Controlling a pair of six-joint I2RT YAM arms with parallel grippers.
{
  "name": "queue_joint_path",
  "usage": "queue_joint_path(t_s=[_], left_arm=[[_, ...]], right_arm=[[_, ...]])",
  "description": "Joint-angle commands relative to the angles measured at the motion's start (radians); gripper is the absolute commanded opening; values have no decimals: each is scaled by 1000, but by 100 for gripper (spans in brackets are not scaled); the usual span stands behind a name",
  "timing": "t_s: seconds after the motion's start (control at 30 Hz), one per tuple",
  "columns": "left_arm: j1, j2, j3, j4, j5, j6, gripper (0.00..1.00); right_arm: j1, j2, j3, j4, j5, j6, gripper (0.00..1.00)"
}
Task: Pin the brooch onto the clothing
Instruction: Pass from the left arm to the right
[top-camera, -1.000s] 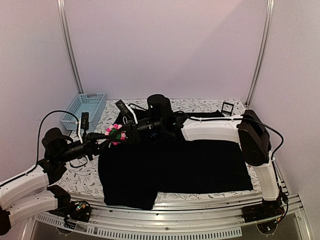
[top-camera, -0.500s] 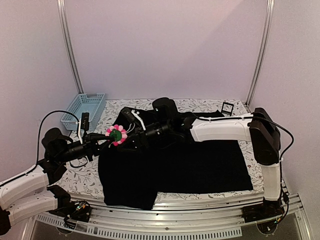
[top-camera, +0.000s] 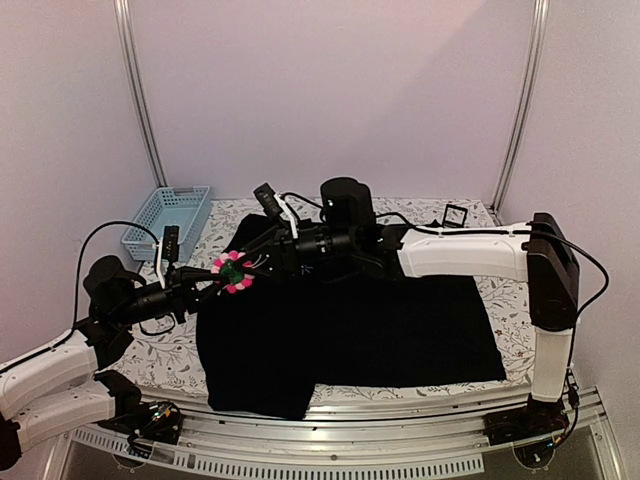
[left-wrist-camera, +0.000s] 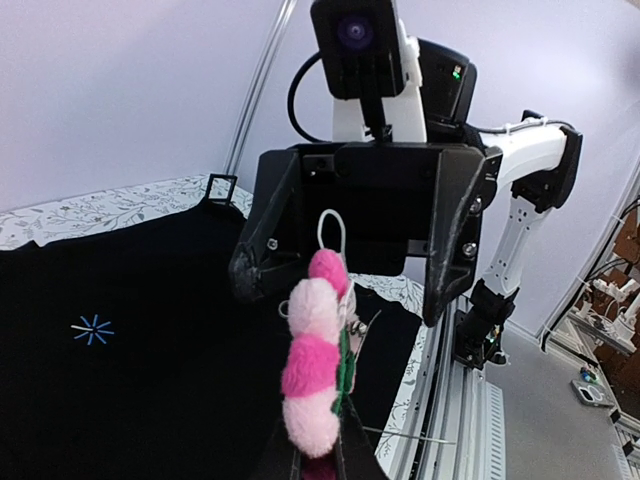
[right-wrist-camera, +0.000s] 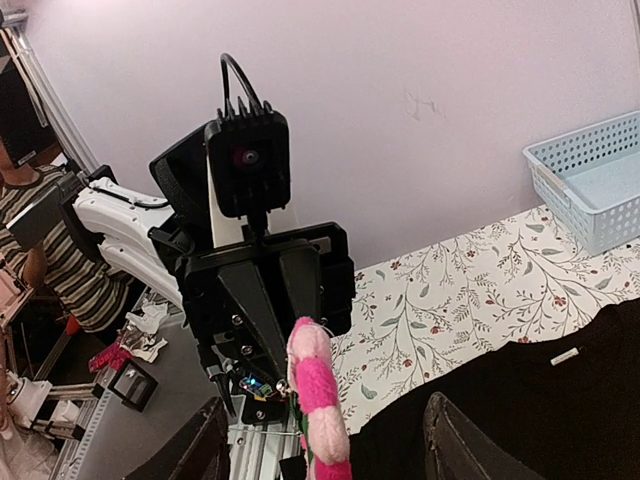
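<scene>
The brooch, a flower of pink petals with a green back, hangs in the air over the shirt's left edge. My left gripper is shut on its lower edge, and the left wrist view shows the brooch edge-on, rising from the fingertips. My right gripper faces it from the other side and is open. Its fingers stand wide on both sides of the brooch without touching it. The clothing, a black shirt, lies flat on the table, and its blue star emblem shows.
A light-blue basket sits at the back left on the floral tablecloth. At the back right stands a small black stand. Metal frame posts rise at both back corners.
The right gripper's jaws have spread apart around the brooch, and the right arm has drawn back a little to the right with its wrist lifted. The left gripper still holds the brooch in about the same place.
</scene>
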Motion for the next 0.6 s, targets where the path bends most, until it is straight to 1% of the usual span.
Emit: queue_joint_path(t_s=[0.0, 0.1, 0.13, 0.23, 0.27, 0.3, 0.33, 0.47, 0.57], left_arm=[[-12, -6, -1, 14, 6, -1, 0], [-12, -8, -3, 15, 4, -5, 0], [-12, -8, -3, 15, 2, -6, 0], [-12, -7, -4, 15, 2, -5, 0], [-13, -9, -5, 15, 4, -5, 0], [-12, -6, -5, 14, 4, -5, 0], [-14, -7, -5, 16, 4, -5, 0], [-14, -6, -5, 17, 3, -4, 0], [-13, -5, -5, 17, 3, -5, 0]], right_arm=[[5, 52, 52, 17, -28, 8, 64], [10, 68, 60, 11, -57, -9, 61], [10, 72, 61, 11, -62, -9, 57], [12, 78, 61, 15, -64, -4, 43], [11, 80, 61, 21, -66, -1, 39], [13, 81, 63, 27, -69, 2, 37], [12, 81, 63, 35, -71, 6, 36], [14, 93, 72, 43, -79, 12, 41], [15, 103, 82, 42, -81, 14, 41]])
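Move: The left hand still grips the brooch by its edge, the flower's middle lying about 2 cm to that hand's right, 1 cm ahead and 1 cm up. From the right hand, open around its near rim, that middle is some 3 cm left, 1 cm back and 2 cm down. Well below, the clothing's middle is roughly 18 cm right and 3 cm ahead of the right hand, the blue basket about 30 cm left and 30 cm ahead. The right hand eases about 1.5 cm left and down over the held brooch, its fingers partly closing around it. ##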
